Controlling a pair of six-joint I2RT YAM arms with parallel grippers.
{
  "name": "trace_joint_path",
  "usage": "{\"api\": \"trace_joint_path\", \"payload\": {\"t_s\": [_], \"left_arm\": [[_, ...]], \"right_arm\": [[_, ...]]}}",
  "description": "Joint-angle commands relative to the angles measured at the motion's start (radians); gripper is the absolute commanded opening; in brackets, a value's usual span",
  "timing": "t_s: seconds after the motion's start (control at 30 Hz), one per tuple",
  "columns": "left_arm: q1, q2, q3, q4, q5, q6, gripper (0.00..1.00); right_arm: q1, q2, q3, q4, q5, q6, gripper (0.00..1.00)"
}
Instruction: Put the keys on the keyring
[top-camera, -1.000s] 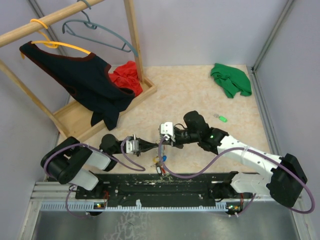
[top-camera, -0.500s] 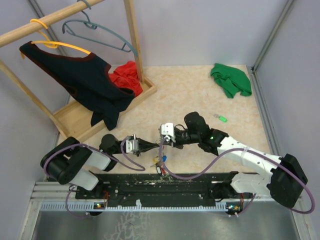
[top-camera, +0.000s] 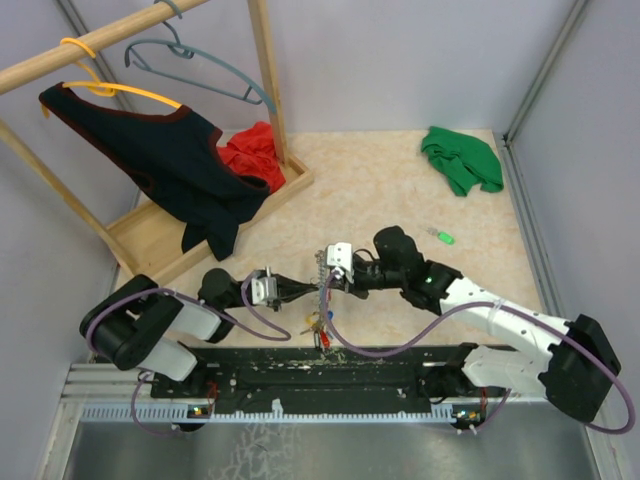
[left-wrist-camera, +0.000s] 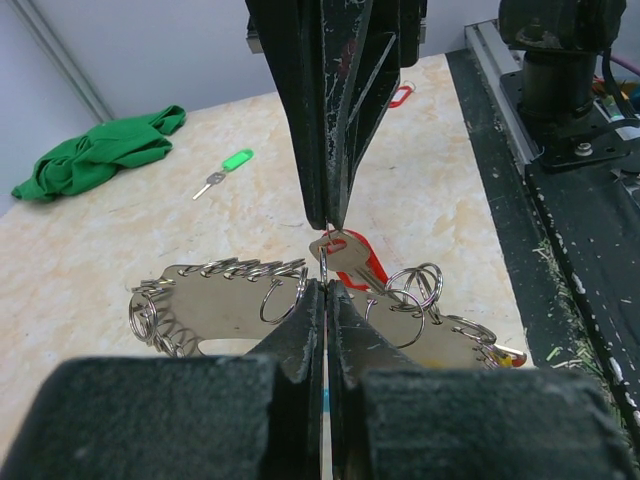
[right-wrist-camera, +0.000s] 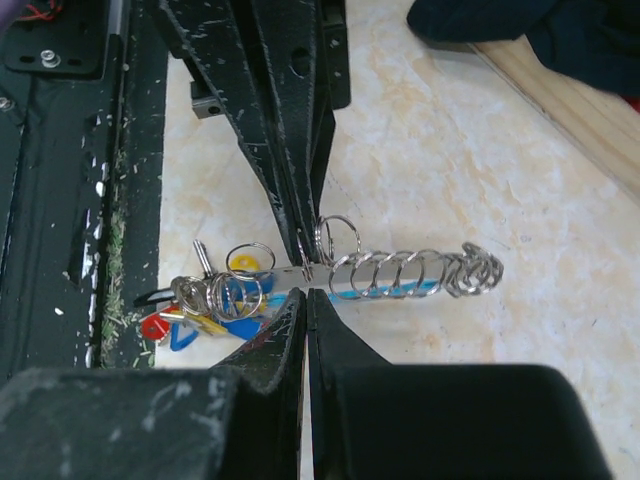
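Observation:
My two grippers meet tip to tip near the table's front. The left gripper (left-wrist-camera: 325, 287) is shut on a thin wire ring of the keyring (left-wrist-camera: 215, 308), a silvery piece strung with wire loops. The keyring (right-wrist-camera: 405, 272) hangs between the fingers with its blue, yellow and red tags (right-wrist-camera: 205, 312) low on the left. The right gripper (left-wrist-camera: 328, 222) comes down from above, shut on the silvery piece, right at that ring. In its own view the right gripper (right-wrist-camera: 305, 293) is shut on the keyring. The green key (top-camera: 442, 237) lies alone on the table.
A crumpled green cloth (top-camera: 460, 158) lies at the back right. A wooden clothes rack (top-camera: 215, 200) with a dark garment and hangers stands at the back left. The black base rail (top-camera: 330, 365) runs along the near edge, close in front of the tags.
The right arm's wrist has shifted slightly to the right and away from the front edge, and the keyring has stayed nearly in place. Both grippers stay shut.

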Motion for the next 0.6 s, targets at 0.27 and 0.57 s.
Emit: {"api": "trace_joint_path", "payload": {"t_s": [0.27, 0.57], "left_arm": [[0.006, -0.075, -0.081, 0.272, -0.195, 0.042, 0.0], [0.007, -0.074, -0.09, 0.272, -0.24, 0.054, 0.0]], "right_arm": [[0.003, -0.108, -0.008, -0.141, 0.473, 0.546, 0.0], [0.028, 0.017, -0.041, -0.144, 0.777, 0.716, 0.0]]}}
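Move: The keyring plate stands edge-up in the left fingers' pinch, its middle about 2 cm below and 1 cm to the right of the left hand. From the right hand, shut on the red-tagged key, it lies some 2 cm left and 3 cm down, level fore and aft; that key hangs about 2 cm below the right fingertips. Tags already threaded hang about 8 cm back, 2 cm left and 6 cm down; the green-tagged key lies about 10 cm ahead, 25 cm right and 15 cm below. The right hand backs off from the keyring with its fingers still shut on the red-tagged key, going about 7 cm right while it also sinks and reaches forward some 4 cm each, and its wrist swings some 45 degrees clockwise and tips further down so the fingers turn away from the plate. Meanwhile the left hand keeps its shut pinch on a ring at the plate's upper edge and carries the keyring a couple of centimetres left and forward, turning it slightly counter-clockwise. ##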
